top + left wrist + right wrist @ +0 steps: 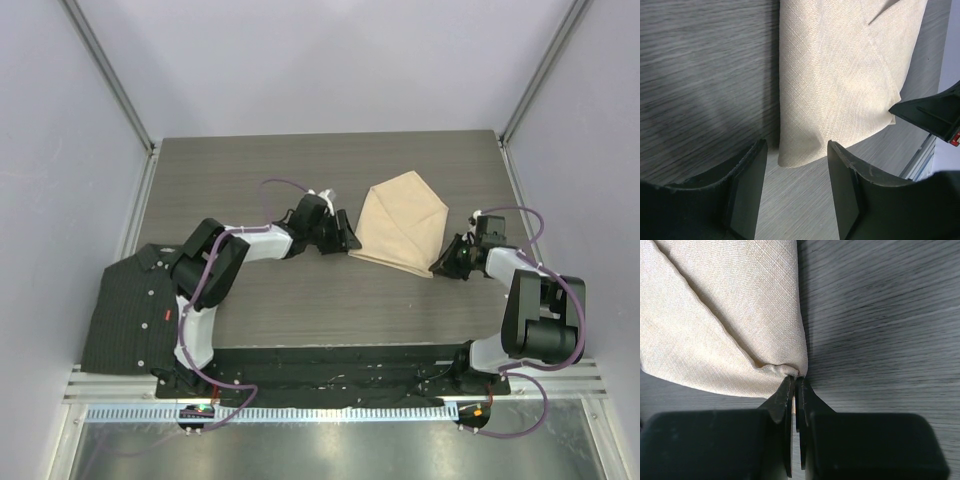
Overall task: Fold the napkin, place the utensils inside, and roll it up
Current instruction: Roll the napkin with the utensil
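Note:
The beige napkin (405,225) lies folded on the dark wood table (300,290), right of centre. My left gripper (345,240) sits low at the napkin's left corner. In the left wrist view it (796,145) is open, and the napkin (840,75) ends in a rounded corner just ahead of the gap, touching neither finger. My right gripper (440,268) is at the napkin's near right corner. In the right wrist view it (794,377) is shut on the pinched tip of the napkin (730,315). The utensils are out of view.
A dark ribbed cloth (135,310) hangs over the table's near left edge, beside the left arm's base. Grey walls with metal rails enclose the table on three sides. The right gripper's dark body (930,112) shows at the right of the left wrist view.

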`<state>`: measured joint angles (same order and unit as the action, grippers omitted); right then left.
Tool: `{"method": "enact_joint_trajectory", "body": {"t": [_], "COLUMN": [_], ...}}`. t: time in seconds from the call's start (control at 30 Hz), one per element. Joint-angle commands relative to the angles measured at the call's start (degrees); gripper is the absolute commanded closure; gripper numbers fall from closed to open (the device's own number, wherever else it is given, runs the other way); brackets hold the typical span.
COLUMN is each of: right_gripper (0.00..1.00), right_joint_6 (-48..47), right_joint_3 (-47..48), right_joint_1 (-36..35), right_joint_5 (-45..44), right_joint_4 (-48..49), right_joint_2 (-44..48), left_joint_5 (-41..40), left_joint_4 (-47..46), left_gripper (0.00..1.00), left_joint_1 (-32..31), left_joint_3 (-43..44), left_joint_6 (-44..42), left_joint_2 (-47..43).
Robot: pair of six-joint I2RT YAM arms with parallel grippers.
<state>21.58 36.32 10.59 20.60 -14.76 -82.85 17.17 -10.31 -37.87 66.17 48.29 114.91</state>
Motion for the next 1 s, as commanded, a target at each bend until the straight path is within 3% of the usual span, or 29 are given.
{"method": "enact_joint_trajectory", "body": {"t": [0.0,0.17,0.3,0.5,0.57,0.67,0.7,0.83,0.97], "right_gripper": [0.99,0.99,0.99,0.96,0.87,0.60,0.45,0.32,0.27], "right_joint_6": [0.30,0.30,0.74,1.09,0.65,-0.75,-1.28,-3.91,-6.55], "right_joint_3": [-0.02,-0.02,-0.10,0.42,1.30,2.96,3.49,5.26,5.52], "right_joint_1": [-0.66,-0.83,-1.62,-3.38,-4.08,-6.79,-8.03,-16.81,-26.74], "right_joint_5": [0.32,0.49,0.32,-0.65,-1.35,-5.20,-8.70,-16.62,-22.77], "right_joint_4": [-0.70,-0.88,-0.62,-0.44,-0.53,-1.58,-2.11,-1.24,1.84], "right_joint_2": [0.41,1.02,1.11,3.12,4.88,9.71,11.29,16.57,17.98], "left_joint_5": [-0.03,-0.47,-0.82,-0.30,0.14,2.43,2.95,6.12,10.16], "left_joint_4": [2.31,3.36,3.19,4.67,5.82,7.14,7.58,9.95,13.99], "left_gripper": [0.47,0.68,0.74,1.00,1.00,1.00,1.00,1.00,1.00], "left_joint_1": [-1.07,-1.07,-1.16,-1.07,-0.98,-0.46,-0.11,2.17,4.03], "left_joint_3": [0.62,1.68,2.47,4.66,5.28,5.55,5.46,4.84,4.67], "left_joint_6": [0.57,0.75,0.75,-0.13,-0.83,-0.66,-0.66,-1.09,-2.15], "left_joint_2": [2.94,4.00,4.62,5.15,4.80,3.22,2.78,0.58,-0.83]}}
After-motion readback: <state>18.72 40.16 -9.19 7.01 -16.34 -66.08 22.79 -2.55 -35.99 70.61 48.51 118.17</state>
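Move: Just right of the left hand, about 2 cm off and 2 cm below its open fingers, lies the napkin's near left corner. From that hand the napkin's middle is some 12 cm right and 6 cm ahead, and the near right corner, pinched by the right hand, about 19 cm right and 5 cm back. From the right hand the near left corner is about 19 cm left and 4 cm ahead, the napkin's middle roughly 7 cm left and 10 cm ahead. Sinking about 1.5 cm and easing 1 cm right, the left hand shuts its fingers to pinch the near left corner, then draws it some 1.5 cm back to the left. The right hand keeps its pinch at first, sliding its corner about 1 cm left, then opens, lets go and rises some 9 cm while swinging 5 cm left over the napkin, its fingers tipping up and outward. ##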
